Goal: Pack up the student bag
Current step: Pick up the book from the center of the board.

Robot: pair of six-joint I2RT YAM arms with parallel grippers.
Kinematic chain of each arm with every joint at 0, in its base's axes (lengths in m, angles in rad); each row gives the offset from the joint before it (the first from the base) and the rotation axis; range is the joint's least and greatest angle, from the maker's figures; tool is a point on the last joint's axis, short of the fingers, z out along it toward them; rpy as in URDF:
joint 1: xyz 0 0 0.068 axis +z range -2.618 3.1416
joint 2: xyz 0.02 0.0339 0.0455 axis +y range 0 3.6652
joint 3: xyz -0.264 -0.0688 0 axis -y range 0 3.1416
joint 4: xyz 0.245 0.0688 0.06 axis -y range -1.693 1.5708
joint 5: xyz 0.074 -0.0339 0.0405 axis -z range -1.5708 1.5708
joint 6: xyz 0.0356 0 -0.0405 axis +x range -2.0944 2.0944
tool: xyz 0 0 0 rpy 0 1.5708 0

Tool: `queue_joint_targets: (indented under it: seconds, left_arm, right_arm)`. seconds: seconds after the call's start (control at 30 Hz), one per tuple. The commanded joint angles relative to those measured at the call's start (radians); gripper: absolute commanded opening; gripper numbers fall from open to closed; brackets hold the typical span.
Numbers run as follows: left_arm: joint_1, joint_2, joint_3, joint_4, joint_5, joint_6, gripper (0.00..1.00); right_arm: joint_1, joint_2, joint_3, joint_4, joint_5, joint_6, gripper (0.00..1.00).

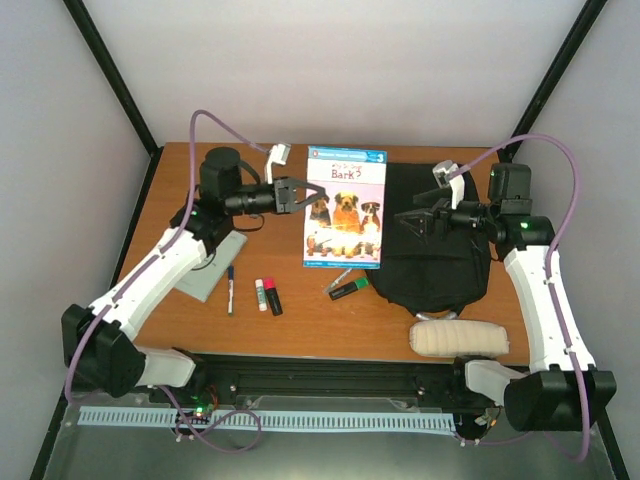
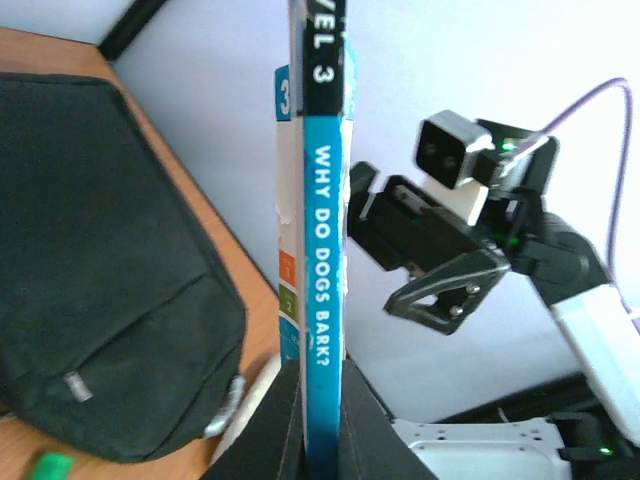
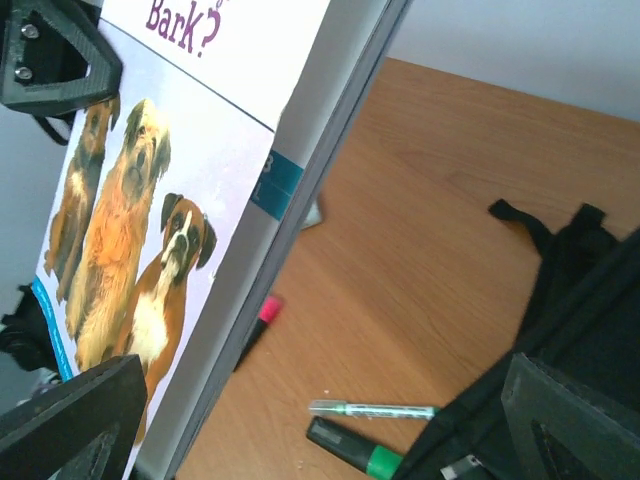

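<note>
The book "Why Do Dogs Bark?" [image 1: 345, 205] is held above the table, and my left gripper [image 1: 303, 194] is shut on its left edge. In the left wrist view the blue spine [image 2: 322, 250] is clamped between the two black fingers [image 2: 275, 430]. The student bag [image 1: 435, 240], black and soft, lies flat at the right and also shows in the left wrist view [image 2: 100, 270]. My right gripper [image 1: 408, 222] hovers over the bag's left part, just right of the book. It stands open [image 3: 325, 400] with nothing between its fingers. The dog cover [image 3: 150, 250] fills the left of that view.
A green-capped marker [image 1: 348, 289] and a thin pen [image 1: 338, 279] lie by the bag's lower left corner. A pink-capped marker [image 1: 262, 293], a white marker [image 1: 273, 300] and a blue pen [image 1: 229, 288] lie left of them. A grey pad [image 1: 215, 262] sits under the left arm. A cream rolled pouch [image 1: 460, 338] lies near the front edge.
</note>
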Motion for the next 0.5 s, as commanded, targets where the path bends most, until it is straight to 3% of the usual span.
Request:
queue_joint_targets:
  seconds: [0.0,0.1,0.27,0.37,0.47]
  left_arm:
    - [-0.045,0.058,0.068,0.234,0.054,-0.125,0.01]
    - [-0.047,0.109,0.071,0.368,0.075,-0.219,0.01]
    - [-0.047,0.187,0.105,0.435,0.117,-0.258,0.01]
    - [-0.047,0.211,0.107,0.437,0.102,-0.233,0.01]
    - [-0.047,0.233,0.096,0.466,0.094,-0.235,0.01]
  right_arm:
    - [-0.005,0.033,-0.028,0.081,-0.166,0.041,1.0]
    - [-0.005,0.059,-0.055,0.175,-0.247,0.087,1.0]
    - [-0.004,0.138,-0.044,0.219,-0.37,0.124,1.0]
    - [-0.003,0.195,0.021,0.11,-0.471,0.043,1.0]
    - [-0.003,0.259,0.106,-0.101,-0.584,-0.128,1.0]
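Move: Some 10 cm to the right hand's left, about 1 cm back and 3 cm above, is the middle of the book. The left hand already grips its spine, with the book's middle about 7 cm to that hand's right and 3 cm back. Well below lie the black bag, roughly 8 cm right and 8 cm ahead of the right hand and 25 cm down, and the green-capped marker, about 11 cm left, 3 cm back and 29 cm down. Carrying the raised book by its pinched spine, the left hand moves about 5 cm right and some 3 cm forward, towards the right hand. The right hand, jaws staying wide open, eases 2 to 3 cm left to meet the book's free edge, swinging counter-clockwise by about 15 degrees while its downward-pointing fingers lift towards level. ##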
